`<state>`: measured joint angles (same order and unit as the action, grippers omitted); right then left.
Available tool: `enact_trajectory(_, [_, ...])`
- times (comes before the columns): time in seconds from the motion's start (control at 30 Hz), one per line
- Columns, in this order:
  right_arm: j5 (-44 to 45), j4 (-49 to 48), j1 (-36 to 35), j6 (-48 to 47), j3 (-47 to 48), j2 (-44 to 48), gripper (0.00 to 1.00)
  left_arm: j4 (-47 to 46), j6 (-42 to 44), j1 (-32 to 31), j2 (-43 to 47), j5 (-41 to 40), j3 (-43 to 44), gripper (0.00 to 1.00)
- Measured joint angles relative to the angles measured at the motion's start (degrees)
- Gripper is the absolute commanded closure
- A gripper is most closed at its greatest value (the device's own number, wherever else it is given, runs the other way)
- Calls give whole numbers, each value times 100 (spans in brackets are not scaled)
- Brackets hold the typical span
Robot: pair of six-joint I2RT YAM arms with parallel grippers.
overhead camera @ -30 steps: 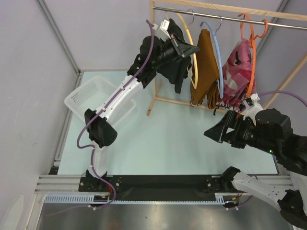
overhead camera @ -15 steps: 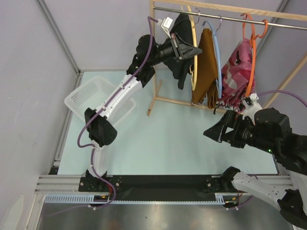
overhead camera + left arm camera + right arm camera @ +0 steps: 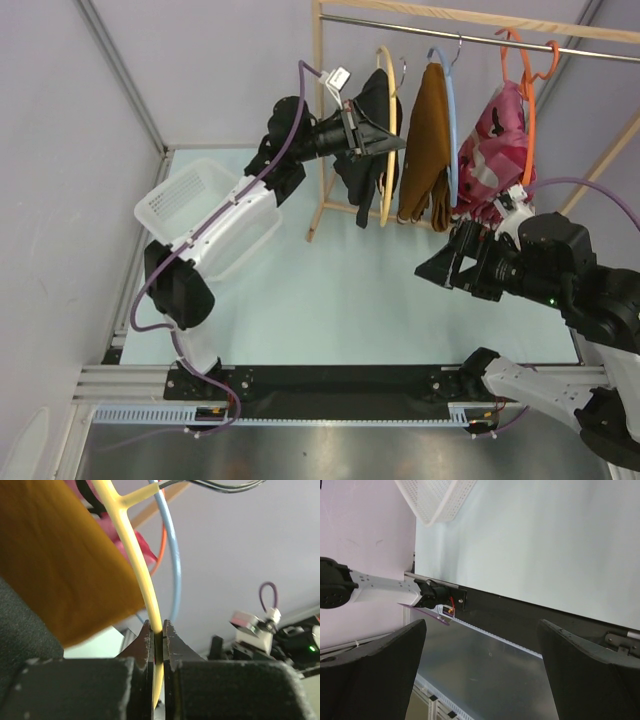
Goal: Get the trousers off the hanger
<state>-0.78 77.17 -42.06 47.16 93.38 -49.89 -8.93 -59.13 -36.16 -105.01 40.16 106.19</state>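
The pale yellow hanger [image 3: 386,185] hangs in the air below the rail, and its metal hook sits clear of the bar. Black trousers [image 3: 360,175] are draped over it, on the left of the yellow arm. My left gripper [image 3: 393,143] is shut on the hanger. The left wrist view shows the thin yellow arm [image 3: 134,555] pinched between the closed fingers of the gripper [image 3: 158,636], with dark trouser fabric [image 3: 22,630] at the left edge. My right gripper [image 3: 440,270] hovers low on the right, open and empty, and looks down at the near table edge [image 3: 480,665].
A mustard-brown garment [image 3: 425,150] on a light blue hanger [image 3: 452,110] and a pink camouflage garment [image 3: 495,150] on an orange hanger [image 3: 527,110] hang from the metal rail [image 3: 480,38]. The wooden rack post [image 3: 320,130] stands just left of the trousers. A white basket [image 3: 200,215] lies at the left.
My left gripper has drawn the hanger and trousers out from the rack, so the hook now sits clear of the rail. The right arm has edged slightly left.
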Motion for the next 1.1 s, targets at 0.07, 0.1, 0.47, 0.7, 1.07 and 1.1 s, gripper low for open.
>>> enact_trajectory(0.07, [-37, -74, 0, 0, 31, -98, 0, -52, -87, -22, 262, 57, -321, 100])
enact_trajectory(0.1, [-48, -103, 0, 0, 46, -138, 0, -90, -127, -33, 407, 79, -474, 99])
enact_trajectory(0.47, [-474, -1115, 4, 393, 267, -584, 0, -133, -216, -323, 2455, 199, -2243, 100])
enact_trajectory(0.7, [-780, -2072, 4, 728, 269, -772, 1, 223, -125, -551, 3812, 208, -3230, 100])
enact_trajectory(1.07, [-1113, -3274, 4, 861, -164, -960, 1, 407, -223, -767, 4564, -44, -4395, 100])
enact_trajectory(1.1, [-1121, -3351, 4, 866, -258, -964, 2, 431, -243, -789, 4605, -76, -4485, 100])
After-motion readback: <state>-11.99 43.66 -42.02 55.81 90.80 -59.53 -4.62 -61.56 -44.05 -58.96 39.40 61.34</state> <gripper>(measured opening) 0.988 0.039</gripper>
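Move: Just below the left hand, which already grips the yellow hanger off its rail, the dark trousers hang about 12 cm down, 5 cm farther forward and 3 cm to the left. The brown trousers hang level with them, some 12 cm to their right, and the pink garment about 26 cm to their right. From the open right hand, the dark trousers lie roughly 28 cm ahead, 14 cm left and 4 cm lower. Drawing the hanger back about 21 cm and left 10 cm, away from the rack, the left hand keeps its pinch, rises slightly, then sinks about 6 cm at the end. The right hand goes left 10 cm, up 8 and forward 6 towards the dark trousers, its open fingers tilting some 25 degrees up towards level; it comes close, contact can't be seen. ##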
